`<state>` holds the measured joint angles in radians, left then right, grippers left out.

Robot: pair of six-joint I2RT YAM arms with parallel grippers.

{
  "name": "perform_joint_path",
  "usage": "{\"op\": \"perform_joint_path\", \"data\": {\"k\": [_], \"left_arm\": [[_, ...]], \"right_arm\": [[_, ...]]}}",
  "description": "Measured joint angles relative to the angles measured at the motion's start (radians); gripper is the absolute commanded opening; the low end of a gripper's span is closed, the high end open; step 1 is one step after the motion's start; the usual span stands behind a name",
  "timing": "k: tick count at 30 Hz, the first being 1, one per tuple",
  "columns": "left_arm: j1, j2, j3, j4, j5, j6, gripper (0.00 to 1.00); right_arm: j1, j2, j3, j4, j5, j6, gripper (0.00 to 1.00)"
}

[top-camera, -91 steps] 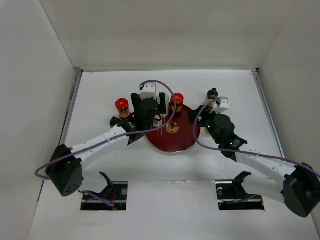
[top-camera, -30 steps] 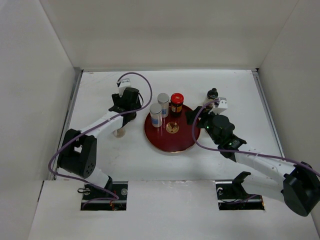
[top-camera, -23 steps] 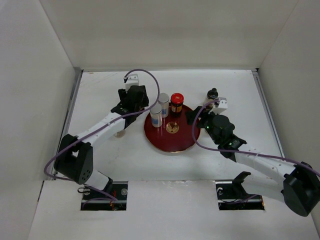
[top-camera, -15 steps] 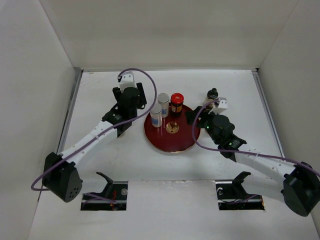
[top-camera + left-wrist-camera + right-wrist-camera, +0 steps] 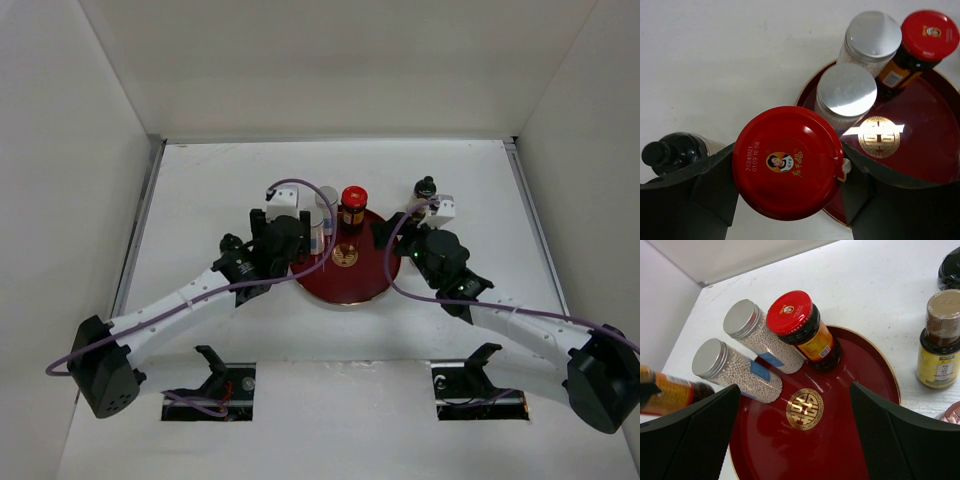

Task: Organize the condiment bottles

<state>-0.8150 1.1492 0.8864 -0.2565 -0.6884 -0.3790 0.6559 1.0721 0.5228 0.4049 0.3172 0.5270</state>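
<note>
My left gripper (image 5: pixel 790 175) is shut on a red-capped jar (image 5: pixel 787 162) with amber contents, held upright at the left rim of the dark red tray (image 5: pixel 925 150). In the top view the left gripper (image 5: pixel 290 245) hides this jar. On the tray stand two silver-capped jars (image 5: pixel 846 95) (image 5: pixel 873 35) and another red-capped jar (image 5: pixel 930 35), which also shows in the top view (image 5: pixel 353 200). My right gripper (image 5: pixel 800 440) is open and empty over the tray's right part (image 5: pixel 388 235). The held jar also shows in the right wrist view (image 5: pixel 670 392).
A black-capped bottle (image 5: pixel 670 152) stands on the table just left of the held jar. Right of the tray are a brown-capped bottle with a yellow label (image 5: pixel 942 340), a black bottle (image 5: pixel 425 187) and a pink cap (image 5: pixel 952 417). White walls enclose the table.
The left arm swung out to the left, took the red-capped jar from the table, and brought it to the tray's left rim. The right arm has not moved.
</note>
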Motion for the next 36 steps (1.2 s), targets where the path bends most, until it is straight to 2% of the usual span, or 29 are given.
{"op": "perform_joint_path", "data": {"k": [8, 14, 22, 31, 35, 36], "left_arm": [[-0.074, 0.006, -0.011, -0.026, 0.003, -0.042, 0.41], [-0.104, 0.075, -0.012, -0.003, 0.013, -0.064, 0.41], [-0.108, 0.158, -0.042, 0.047, 0.037, -0.074, 0.44], [-0.091, 0.184, -0.092, 0.134, 0.061, -0.076, 0.47], [-0.082, 0.202, -0.108, 0.180, 0.069, -0.075, 0.52], [-0.080, 0.205, -0.108, 0.191, 0.070, -0.075, 0.58]], "right_arm": [[0.000, -0.005, 0.000, 0.000, 0.000, 0.000, 0.94], [0.000, -0.005, 0.000, 0.000, 0.000, 0.000, 0.94], [-0.004, -0.030, 0.000, 0.001, 0.001, 0.000, 0.94], [-0.008, -0.031, 0.000, 0.001, 0.001, 0.000, 0.94], [-0.008, -0.031, 0.000, 0.001, 0.001, 0.000, 0.94], [-0.008, -0.031, 0.000, 0.000, 0.001, 0.000, 0.94]]}}
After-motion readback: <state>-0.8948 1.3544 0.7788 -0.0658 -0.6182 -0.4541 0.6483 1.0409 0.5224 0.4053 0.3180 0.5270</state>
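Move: Below the left hand, which already holds a red-lidded jar, the free spot on the tray's left side lies about 15 cm down, 5 cm to the right and 1 cm back. The near pearl jar stands about 6 cm ahead and 6 cm right, the far pearl jar 10 ahead and 9 right, and the black-capped bottle 12 left and 1 ahead. That spot is some 19 cm left, 2 cm back and 14 cm below the right hand. Lowering the upright red-lidded jar by about 8 cm, the left hand first eases back a little and slides roughly 5 cm right over the tray's edge, then drops mostly straight down beside the near pearl jar, slowing at the bottom. The fingers tip a little farther down, turn slightly clockwise and keep their grip on the jar. ##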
